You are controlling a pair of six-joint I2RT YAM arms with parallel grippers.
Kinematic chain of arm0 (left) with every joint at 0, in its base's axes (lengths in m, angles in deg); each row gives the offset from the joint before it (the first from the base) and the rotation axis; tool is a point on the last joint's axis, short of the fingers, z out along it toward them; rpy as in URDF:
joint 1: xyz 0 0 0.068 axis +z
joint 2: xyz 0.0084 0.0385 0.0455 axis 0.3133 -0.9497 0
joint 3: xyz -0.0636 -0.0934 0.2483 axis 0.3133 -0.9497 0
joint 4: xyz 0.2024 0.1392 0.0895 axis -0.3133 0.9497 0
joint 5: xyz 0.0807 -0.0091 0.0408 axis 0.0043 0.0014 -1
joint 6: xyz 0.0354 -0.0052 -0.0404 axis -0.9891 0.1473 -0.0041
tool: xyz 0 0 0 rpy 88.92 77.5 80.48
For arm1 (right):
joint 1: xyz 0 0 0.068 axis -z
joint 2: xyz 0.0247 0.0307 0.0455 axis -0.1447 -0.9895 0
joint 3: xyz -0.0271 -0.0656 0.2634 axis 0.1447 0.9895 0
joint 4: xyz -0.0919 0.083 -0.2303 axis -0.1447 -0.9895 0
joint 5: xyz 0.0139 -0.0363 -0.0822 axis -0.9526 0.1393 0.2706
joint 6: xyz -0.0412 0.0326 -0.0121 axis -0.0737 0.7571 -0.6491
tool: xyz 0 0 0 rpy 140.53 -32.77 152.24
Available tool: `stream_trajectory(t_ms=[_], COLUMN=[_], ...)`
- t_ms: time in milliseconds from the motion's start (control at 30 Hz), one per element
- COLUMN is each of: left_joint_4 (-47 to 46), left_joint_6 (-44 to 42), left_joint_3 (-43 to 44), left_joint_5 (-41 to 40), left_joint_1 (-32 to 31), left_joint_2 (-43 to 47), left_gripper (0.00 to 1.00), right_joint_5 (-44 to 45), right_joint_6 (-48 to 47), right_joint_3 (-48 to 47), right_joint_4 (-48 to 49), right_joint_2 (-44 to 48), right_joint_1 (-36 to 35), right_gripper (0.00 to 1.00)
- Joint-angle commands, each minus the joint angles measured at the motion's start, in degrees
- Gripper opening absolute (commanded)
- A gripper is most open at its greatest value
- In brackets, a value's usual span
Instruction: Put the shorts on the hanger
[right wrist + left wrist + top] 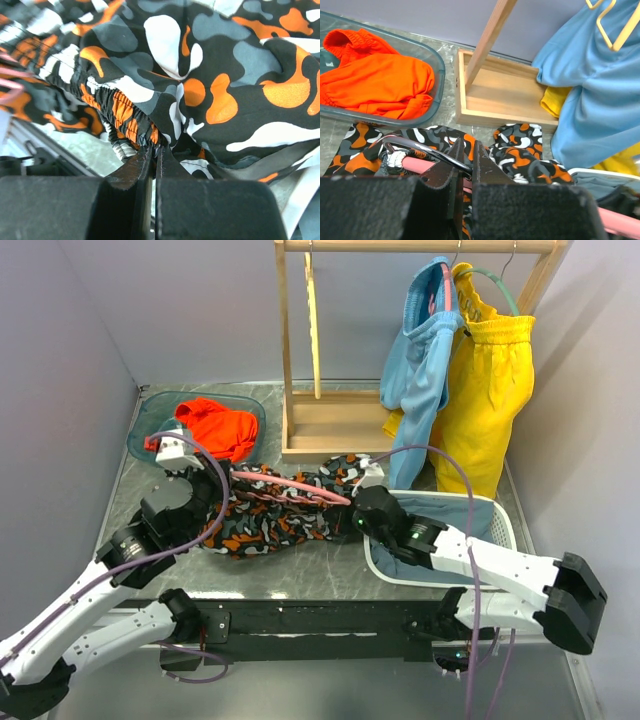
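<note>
The camouflage shorts (270, 525) are held up off the table in the middle of the top view. The pink hanger (300, 487) is held up by its hook, its bar running left to right. My left gripper (467, 150) is shut on the hanger's dark metal hook (420, 146) at the middle, with the pink arch (417, 165) just below it. My right gripper (155, 147) is shut on the gathered waistband of the shorts (225, 65), lifting a fold at their right end. In the top view the left gripper (222, 483) stands at the middle of the hanger and the right gripper (358, 502) by its right end.
A clear bin (150, 415) at the back left holds an orange-red garment (220, 428). A wooden rack (330, 425) stands behind, with light-blue shorts (420, 360) and yellow shorts (495, 390) hanging from it. A white basket (500, 520) sits under the right arm.
</note>
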Motion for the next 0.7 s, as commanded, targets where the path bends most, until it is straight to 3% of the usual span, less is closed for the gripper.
stream_trajectory(t_ms=[0, 400, 667], left_joint_4=[-5.7, -6.7, -5.0], left_joint_6=[-2.2, -2.4, 0.4], left_joint_3=[0.1, 1.5, 0.5], left_joint_5=[-2.2, -10.4, -13.9], left_joint_1=[0.2, 0.2, 0.2], left_joint_2=[0.2, -3.6, -4.8], left_gripper=[0.01, 0.01, 0.01], right_joint_5=[-2.0, -1.8, 3.0], right_joint_6=[1.2, 0.6, 2.0], right_joint_3=[-1.3, -7.8, -17.1], right_joint_4=[-1.4, -14.2, -25.9], right_joint_2=[5.9, 14.3, 13.8], right_joint_1=[2.0, 2.2, 2.2], right_gripper=[0.0, 0.0, 0.0])
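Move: The right hand already pinches the free side of the camo shorts' waistband; the pink hanger's bare end is roughly 10 cm above it and 4 cm back, with the white basket some 22 cm right and 2 cm back. The blue shorts hang about 20 cm ahead and 15 cm right. From the left hand, which holds the hanger by its hook, the pinched waistband lies some 22 cm right, 2 cm ahead and 14 cm below. The right hand, keeping its pinch on the waistband, lifts it about 9 cm towards the height of the hanger's free end, drawing it some 4 cm to the right and slightly back while the wrist rolls only some 5 degrees. Meanwhile the left hand keeps hold of the hanger at its hook, eases about 2 cm forward and turns roughly 7 degrees counter-clockwise, so that the free end swings forward beside the rising waistband. ##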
